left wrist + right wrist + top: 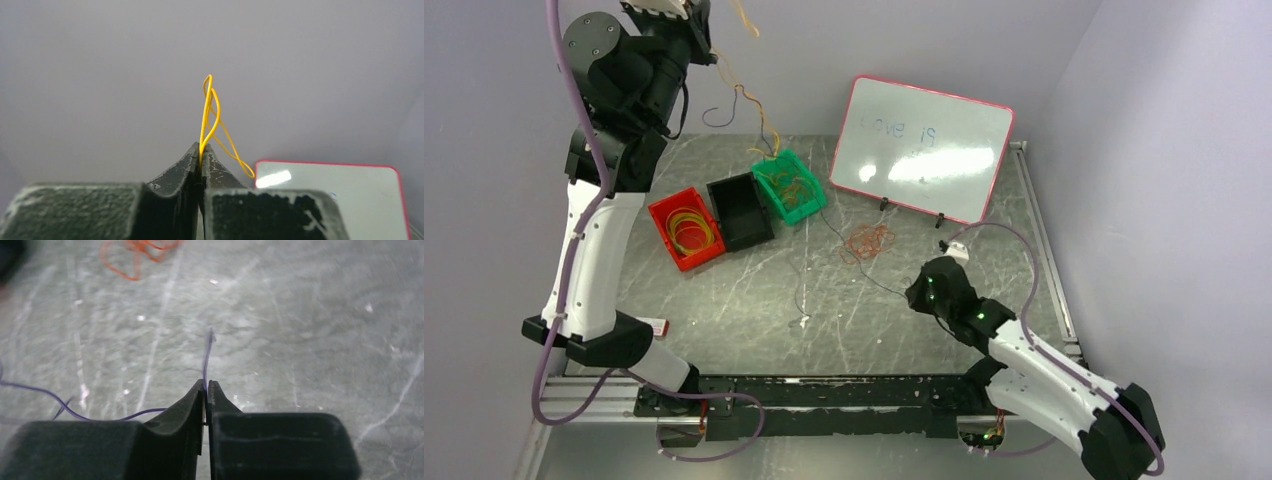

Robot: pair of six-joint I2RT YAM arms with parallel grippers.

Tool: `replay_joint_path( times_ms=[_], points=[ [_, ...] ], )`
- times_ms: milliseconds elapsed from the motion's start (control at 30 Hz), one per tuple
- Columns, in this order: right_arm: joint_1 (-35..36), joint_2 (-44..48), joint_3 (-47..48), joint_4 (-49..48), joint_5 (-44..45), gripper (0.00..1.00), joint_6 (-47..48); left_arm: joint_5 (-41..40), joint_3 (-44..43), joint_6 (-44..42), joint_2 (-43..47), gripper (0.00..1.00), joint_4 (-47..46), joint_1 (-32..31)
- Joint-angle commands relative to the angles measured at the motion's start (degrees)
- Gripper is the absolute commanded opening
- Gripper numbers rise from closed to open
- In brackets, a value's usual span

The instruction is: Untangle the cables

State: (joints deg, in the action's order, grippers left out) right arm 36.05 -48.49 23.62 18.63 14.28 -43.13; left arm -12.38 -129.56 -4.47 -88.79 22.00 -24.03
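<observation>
My left gripper (201, 147) is raised high at the back left (686, 8), shut on a yellow cable (209, 107) that loops above its fingertips. From there, yellow and dark blue cables (759, 125) hang in curls down into the green bin (796, 200). A thin dark blue cable (864, 272) runs across the table to my right gripper (927, 292), which sits low over the table. That gripper (206, 382) is shut on the dark blue cable (206, 355), whose tip sticks out past the fingertips. An orange cable tangle (869, 240) lies loose on the table.
A red bin (664, 215) holding yellow loops and a black bin (741, 212) stand beside the green one. A pink-framed whiteboard (924, 150) leans at the back right. Walls close in on three sides. A small white scrap (802, 320) lies mid-table.
</observation>
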Motion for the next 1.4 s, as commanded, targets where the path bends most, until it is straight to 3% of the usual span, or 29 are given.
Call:
replay_joint_path(
  times_ms=[0, 100, 267, 300, 400, 600, 800, 967, 1367],
  points=[
    [0.0, 6.4, 4.2, -5.2, -5.8, 0.18, 10.0, 11.2, 3.1, 3.2, 2.7, 0.07, -3.4, 0.4],
    [-0.1, 8.5, 7.3, -7.3, -8.9, 0.38, 15.0, 15.8, 5.0, 4.7, 3.6, 0.07, -4.1, 0.4],
    [-0.1, 11.9, 11.3, -13.2, -14.7, 0.55, 23.2, 18.6, 5.9, 5.4, 4.1, 0.07, -4.7, 0.5],
    [0.0, 12.1, 12.4, -14.2, -15.6, 0.65, 25.0, 18.7, 6.0, 5.4, 4.2, 0.07, -4.8, 0.4],
    [-0.1, 12.2, 13.3, -21.2, -21.1, 0.73, 31.4, 18.9, 6.2, 5.4, 4.3, 0.07, -4.9, 0.4],
    [-0.1, 5.0, 6.0, -57.5, -32.2, 0.74, 40.0, 20.8, 6.4, 6.4, 4.1, 0.07, -5.0, 0.4],
    [0.4, -14.3, 14.5, -71.9, -39.6, 0.76, 45.0, 23.0, 7.3, 8.2, 4.4, 0.07, -5.8, 0.4],
    [2.4, -25.1, 21.8, -77.8, -38.8, 0.81, 46.2, 24.8, 8.6, 9.7, 4.7, 0.07, -6.7, 0.4],
    [8.5, -43.1, 35.7, -76.4, -35.0, 0.81, 51.6, 26.3, 8.7, 10.6, 4.3, 0.07, -7.6, 0.4]
  ],
)
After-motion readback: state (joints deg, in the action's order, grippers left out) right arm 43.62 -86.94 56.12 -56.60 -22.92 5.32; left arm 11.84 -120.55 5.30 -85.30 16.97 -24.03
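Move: Up in the air, the hanging tangle of purple and yellow cables is about 17 cm ahead of the right hand, 33 cm left and some 30 cm above. From that hand, the green box is roughly 30 cm ahead and 28 cm left, the orange cable 17 cm ahead and 8 cm left, both slightly lower. The tangle hangs about 25 cm below the left hand, some 3 cm to its right; the green box is 13 cm ahead, 7 cm right, far below. Letting go of the purple strand, the right hand opens wide and climbs steeply, then sweeps left and somewhat forward towards the hanging tangle, about 30 cm up and 24 cm left overall, its wrist swinging from pointing down to pointing left and slightly up. The left hand keeps its pinch on the yellow cable, shifting some 8 cm right and a little back while turning clockwise. ##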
